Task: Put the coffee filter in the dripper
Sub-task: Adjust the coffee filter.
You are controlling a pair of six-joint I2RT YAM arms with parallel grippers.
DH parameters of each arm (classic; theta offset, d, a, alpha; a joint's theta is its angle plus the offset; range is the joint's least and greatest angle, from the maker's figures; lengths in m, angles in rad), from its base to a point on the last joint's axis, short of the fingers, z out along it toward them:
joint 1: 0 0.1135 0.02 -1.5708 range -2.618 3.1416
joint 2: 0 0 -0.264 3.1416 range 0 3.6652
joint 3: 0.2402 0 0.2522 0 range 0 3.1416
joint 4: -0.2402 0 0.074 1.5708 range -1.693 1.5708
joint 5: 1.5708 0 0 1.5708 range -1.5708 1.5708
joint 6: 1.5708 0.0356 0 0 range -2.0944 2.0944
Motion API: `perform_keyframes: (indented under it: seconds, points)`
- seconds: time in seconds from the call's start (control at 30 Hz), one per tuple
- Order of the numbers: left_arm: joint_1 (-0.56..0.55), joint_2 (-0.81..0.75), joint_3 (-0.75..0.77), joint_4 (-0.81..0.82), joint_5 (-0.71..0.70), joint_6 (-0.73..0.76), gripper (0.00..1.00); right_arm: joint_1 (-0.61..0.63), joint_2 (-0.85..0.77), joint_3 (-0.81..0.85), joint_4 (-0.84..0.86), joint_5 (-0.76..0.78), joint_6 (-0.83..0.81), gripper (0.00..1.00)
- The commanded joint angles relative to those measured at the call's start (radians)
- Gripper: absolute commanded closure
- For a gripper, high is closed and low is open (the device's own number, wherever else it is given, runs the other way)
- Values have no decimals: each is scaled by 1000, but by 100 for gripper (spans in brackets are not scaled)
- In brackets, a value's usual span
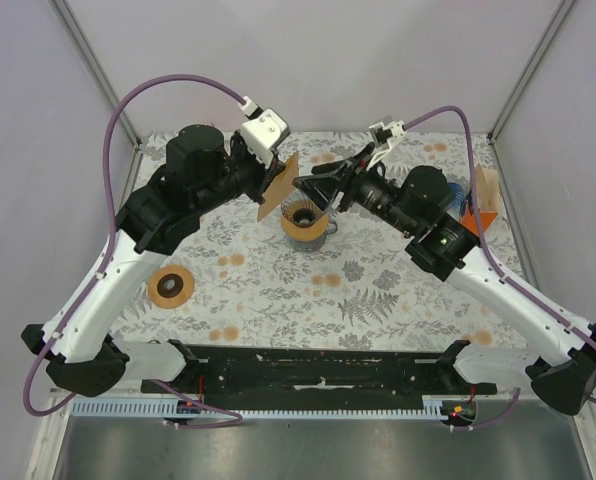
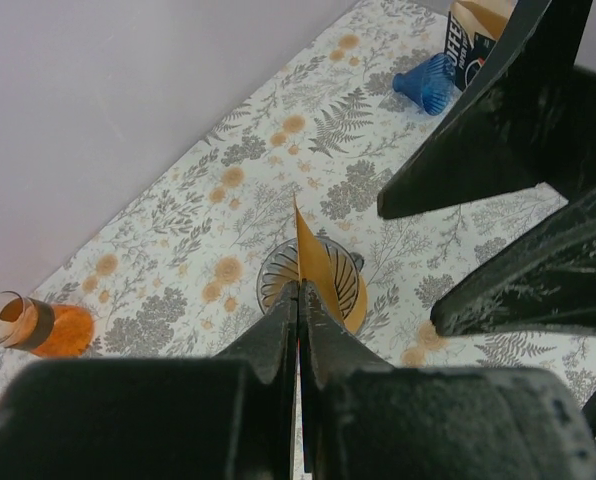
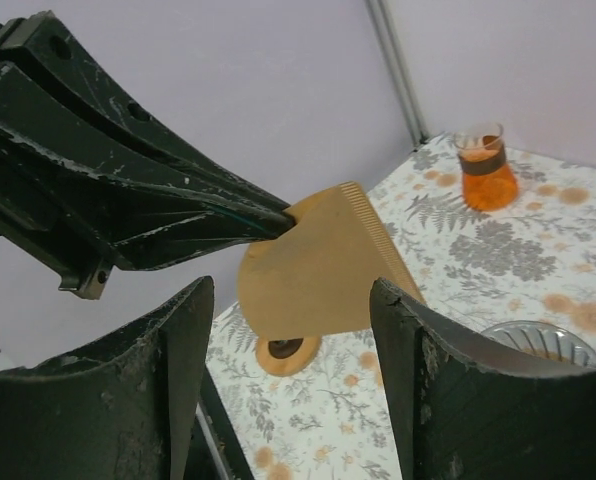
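Observation:
A flat brown coffee filter (image 1: 278,188) hangs in the air with my left gripper (image 1: 273,178) shut on its upper edge. The left wrist view shows this filter (image 2: 314,262) edge-on, just past the closed fingertips, over the dripper (image 2: 275,277). The dripper (image 1: 303,223) is a ribbed glass cone with a wooden collar, standing at mid table just right of the filter. My right gripper (image 1: 313,193) stands open beside the filter, above the dripper. From the right wrist, the filter (image 3: 313,262) hangs ahead of the gap between my spread fingers (image 3: 183,375), untouched by them.
A wooden ring (image 1: 171,286) lies at the front left of the table. A small glass carafe (image 3: 486,170) of orange liquid stands by the back corner. A blue cup (image 2: 425,83) and a coffee box (image 2: 471,38) stand at the far right.

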Motion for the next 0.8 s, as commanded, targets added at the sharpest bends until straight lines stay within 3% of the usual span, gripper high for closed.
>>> perform_keyframes:
  seconds: [0.0, 0.5, 0.77]
  points:
    - [1, -12, -16, 97, 0, -76, 98, 1, 33, 26, 95, -80, 82, 29]
    - [3, -29, -50, 108, 187, -129, 98, -22, 105, 84, 62, -64, 94, 32]
    - [1, -35, -61, 106, 167, -113, 98, -43, 92, 66, 70, -44, 96, 62]
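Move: Some 6 cm left and 2 cm ahead of the right hand, at about its height, is the middle of the coffee filter. The left hand already pinches the filter, whose middle lies roughly 3 cm to its right, 2 cm ahead and 2 cm below. The dripper stands about 9 cm ahead of the right hand, 3 cm left and 25 cm below, with the glass server under it some 8 cm lower. Bringing its open fingers left and down, about 2.5 cm each way with a little forward, the right hand reaches around the filter's free edge, then starts closing to roughly half open and comes to touch the paper. The left hand keeps its pinch and carries the filter about 2.5 cm right to meet it, slightly back, turning some 8 degrees. ##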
